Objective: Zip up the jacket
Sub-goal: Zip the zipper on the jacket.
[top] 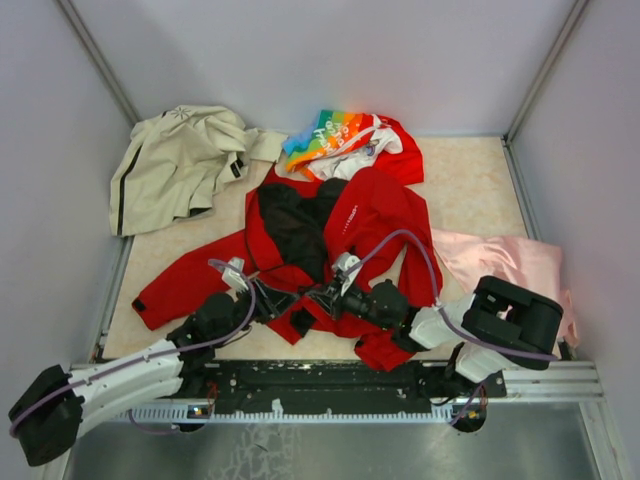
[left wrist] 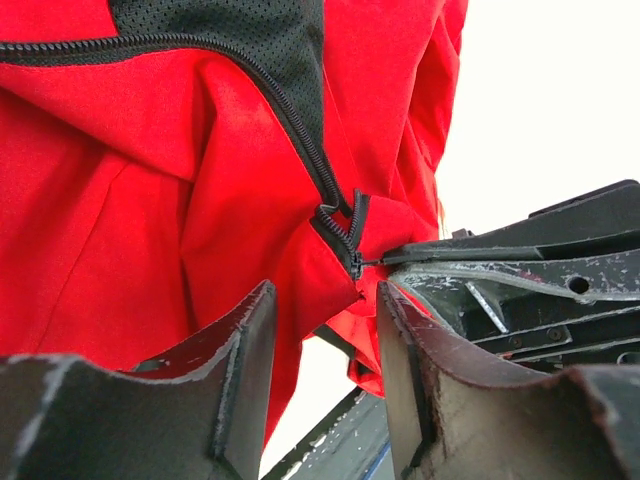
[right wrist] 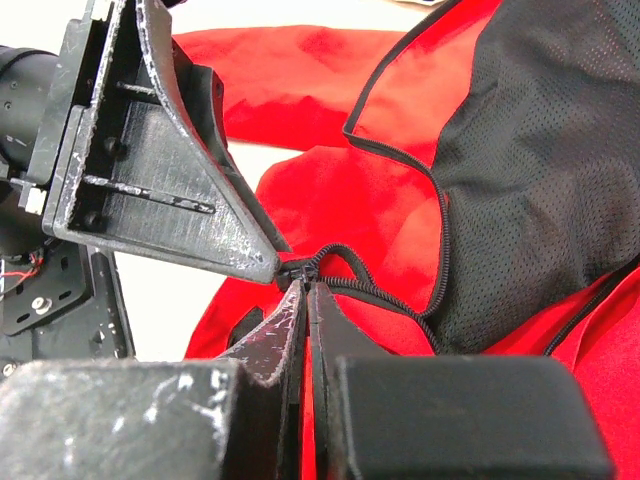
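The red jacket (top: 370,215) lies open on the table, black mesh lining (right wrist: 540,170) showing, with its lower hem bunched between my two grippers. At that hem my right gripper (right wrist: 305,285) is shut, its tips pinching the zipper slider (right wrist: 300,268). The left wrist view shows the same slider (left wrist: 355,262) at the bottom of the dark zipper teeth, with the right gripper's fingers (left wrist: 520,260) reaching it from the right. My left gripper (left wrist: 325,300) is open just short of the slider, with loose red fabric beyond the gap. One of its fingers (right wrist: 180,180) ends beside the slider.
A beige jacket (top: 175,160) lies at the back left. A rainbow-and-white printed garment (top: 345,140) sits behind the red jacket's collar, and a pink cloth (top: 505,262) is at the right. Grey walls enclose the table, and a metal rail (top: 330,380) runs along its near edge.
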Tool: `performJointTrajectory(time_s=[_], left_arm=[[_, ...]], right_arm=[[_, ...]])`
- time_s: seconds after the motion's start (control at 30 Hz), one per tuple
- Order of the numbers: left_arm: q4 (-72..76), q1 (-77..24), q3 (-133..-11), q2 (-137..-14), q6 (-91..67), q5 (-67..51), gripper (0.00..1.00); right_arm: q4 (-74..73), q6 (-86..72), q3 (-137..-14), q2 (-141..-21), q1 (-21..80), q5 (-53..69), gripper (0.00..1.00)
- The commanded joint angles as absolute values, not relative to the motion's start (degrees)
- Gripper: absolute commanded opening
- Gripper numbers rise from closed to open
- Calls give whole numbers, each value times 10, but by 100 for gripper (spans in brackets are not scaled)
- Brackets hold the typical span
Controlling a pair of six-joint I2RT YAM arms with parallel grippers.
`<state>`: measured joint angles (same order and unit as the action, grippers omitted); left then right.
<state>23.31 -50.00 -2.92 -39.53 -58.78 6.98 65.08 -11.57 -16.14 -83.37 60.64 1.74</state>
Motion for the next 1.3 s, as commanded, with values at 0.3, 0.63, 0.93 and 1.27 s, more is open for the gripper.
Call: performJointTrajectory(time_s=[0.3, 0.63, 0.93, 1.27], left_arm=[[348, -483, -15, -434, -586, 36, 39], [355, -481, -10, -461, -591, 18, 32], [343, -482, -7, -455, -575, -4, 0], [243, -481, -5, -407, -567, -68, 0]], right_arm=[[692, -95, -154, -812, 613, 14, 0], [694, -97, -157, -812, 612, 16, 0], [673, -101, -164, -812, 612, -11, 0], [521, -101, -204, -781, 598, -99, 0]])
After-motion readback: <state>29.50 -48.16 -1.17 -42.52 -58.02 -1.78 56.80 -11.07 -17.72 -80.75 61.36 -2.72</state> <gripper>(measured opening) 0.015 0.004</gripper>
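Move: The zip's lower end, with its slider, lies about 1 cm ahead of the left hand, 2 cm to its right and 1 cm below. A dark hem patch sits some 5 cm back and 3 cm right of that hand, with the black mesh lining about 14 cm straight ahead, both roughly 4 cm lower. From the right hand, already shut on the pull, the zip's lower end is about 1 cm left and level fore and aft, at nearly the same height. Easing about 1 cm to the right with a small rise and dip, the left hand closes its half-open fingers and pinches the hem just below the slider, while the right hand waits with its grip on the pull. Then they draw apart along the zip: left back about 1.5 cm, turning slightly clockwise, right about 1 cm forward and down. ##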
